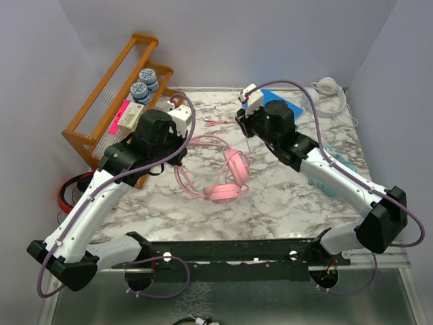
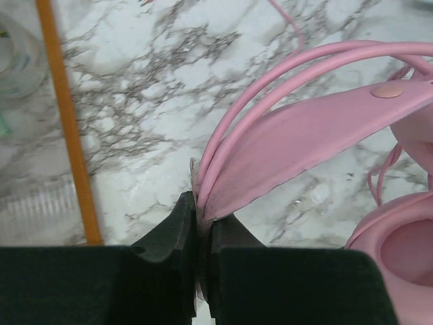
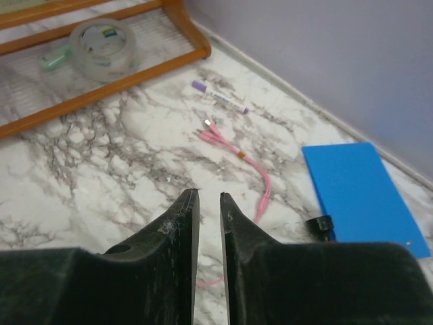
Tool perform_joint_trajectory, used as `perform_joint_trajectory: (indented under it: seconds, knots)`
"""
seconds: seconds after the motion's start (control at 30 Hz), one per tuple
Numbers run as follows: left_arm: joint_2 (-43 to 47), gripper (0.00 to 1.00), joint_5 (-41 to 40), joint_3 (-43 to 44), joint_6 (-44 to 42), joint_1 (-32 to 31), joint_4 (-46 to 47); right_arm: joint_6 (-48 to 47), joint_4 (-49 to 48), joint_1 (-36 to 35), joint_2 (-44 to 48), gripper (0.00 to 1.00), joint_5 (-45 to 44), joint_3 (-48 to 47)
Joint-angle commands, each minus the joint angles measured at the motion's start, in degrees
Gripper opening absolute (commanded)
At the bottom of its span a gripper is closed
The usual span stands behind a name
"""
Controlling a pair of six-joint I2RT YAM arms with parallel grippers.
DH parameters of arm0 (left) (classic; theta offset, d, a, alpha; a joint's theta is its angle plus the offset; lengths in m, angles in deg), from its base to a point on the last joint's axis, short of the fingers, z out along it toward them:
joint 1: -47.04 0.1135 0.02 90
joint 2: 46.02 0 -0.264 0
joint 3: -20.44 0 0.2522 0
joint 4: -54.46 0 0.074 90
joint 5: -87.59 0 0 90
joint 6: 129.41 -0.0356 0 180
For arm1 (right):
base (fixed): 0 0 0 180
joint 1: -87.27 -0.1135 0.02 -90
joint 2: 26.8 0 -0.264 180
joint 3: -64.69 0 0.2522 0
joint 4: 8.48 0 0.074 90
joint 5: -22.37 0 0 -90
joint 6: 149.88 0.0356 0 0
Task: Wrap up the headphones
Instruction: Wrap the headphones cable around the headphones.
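The pink headphones (image 1: 230, 175) hang from my left gripper above the middle of the marble table, ear cups together and headband (image 1: 205, 141) arching to the left. My left gripper (image 2: 203, 211) is shut on the edge of that pink headband (image 2: 304, 135), with an ear cup (image 2: 399, 240) at its right. The pink cable (image 3: 262, 177) trails over the table to its plug ends (image 3: 206, 128). My right gripper (image 3: 210, 196) hovers above the cable, its jaws a narrow gap apart with nothing between them. A white pair (image 1: 328, 88) sits at the back right. A teal pair (image 1: 336, 169) shows partly under the right arm.
A wooden rack (image 1: 115, 95) stands at the back left, holding a tape roll (image 3: 103, 40). A purple marker (image 3: 220, 100) and a blue pad (image 3: 362, 196) lie near the back wall. A red-and-black pair (image 1: 67, 193) rests off the table's left edge.
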Motion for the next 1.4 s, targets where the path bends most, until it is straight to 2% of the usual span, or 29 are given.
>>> perform_joint_trajectory:
  seconds: [0.0, 0.17, 0.37, 0.5, 0.57, 0.7, 0.8, 0.93, 1.23, 1.37]
  knots:
    - [-1.09, 0.0, 14.0, 7.96, 7.01, -0.3, -0.57, 6.6, -2.64, 2.41, -0.25, 0.25, 8.07, 4.23]
    - [-7.4, 0.0, 21.62, 15.07, 9.8, -0.21, -7.56, 10.83, -5.03, 5.69, 3.18, 0.26, 9.95, 9.87]
    - [-10.76, 0.0, 28.82, 17.46, 11.25, 0.59, -8.13, 18.02, -5.39, 11.99, 8.35, 0.3, 9.75, 16.03]
    - [-12.4, 0.0, 35.29, 17.2, 12.11, 1.98, -7.49, 23.36, -5.59, 17.93, 11.0, 0.39, 11.77, 19.52]
    - [-12.96, 0.0, 37.83, 16.58, 12.8, 2.44, -6.9, 26.15, -6.65, 21.78, 11.91, 0.46, 14.99, 21.5]
    - [-13.66, 0.0, 40.89, 16.01, 13.57, 4.0, -6.21, 32.83, -9.32, 28.68, 13.03, 0.53, 22.85, 25.39]
    - [-13.94, 0.0, 42.89, 16.02, 14.53, 6.01, -5.36, 36.55, -14.86, 31.1, 14.87, 0.6, 29.26, 30.7]
    - [-13.95, 0.0, 46.78, 16.24, 17.89, 10.63, -2.84, 39.06, -24.25, 31.19, 18.8, 0.72, 32.42, 39.77]
    - [-12.21, 0.0, 51.4, 15.24, 27.51, 14.92, 6.57, 40.43, -47.69, 31.16, 20.86, 0.81, 41.49, 54.37]
    - [-11.77, 0.0, 52.15, 15.89, 31.87, 15.17, 10.66, 43.51, -64.44, 31.13, 16.14, 0.85, 49.01, 57.84]
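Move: The right hand, empty and a quarter open, has the pink cable's slack strand roughly 7 cm back, 2 cm right and 17 cm below. The far earcup is 12 cm back, 1 cm left and 5 cm lower; the near earcup is 19 cm back, 5 cm left; the cable plugs lie 13 cm ahead, 9 cm left on the table. From the left hand, already pinching the headband, that strand is about 6 cm ahead, 18 cm right and 15 cm down. Down and out to the right past the earcups, then back with a slight return left, the empty right hand drops about 14 cm, rolling some 40 degrees and spreading its fingers wide beside the cups. The left hand keeps its pinch on the headband, shifting right and slightly back, then rising with a short forward move, while its wrist swings the fingers round to the right. ##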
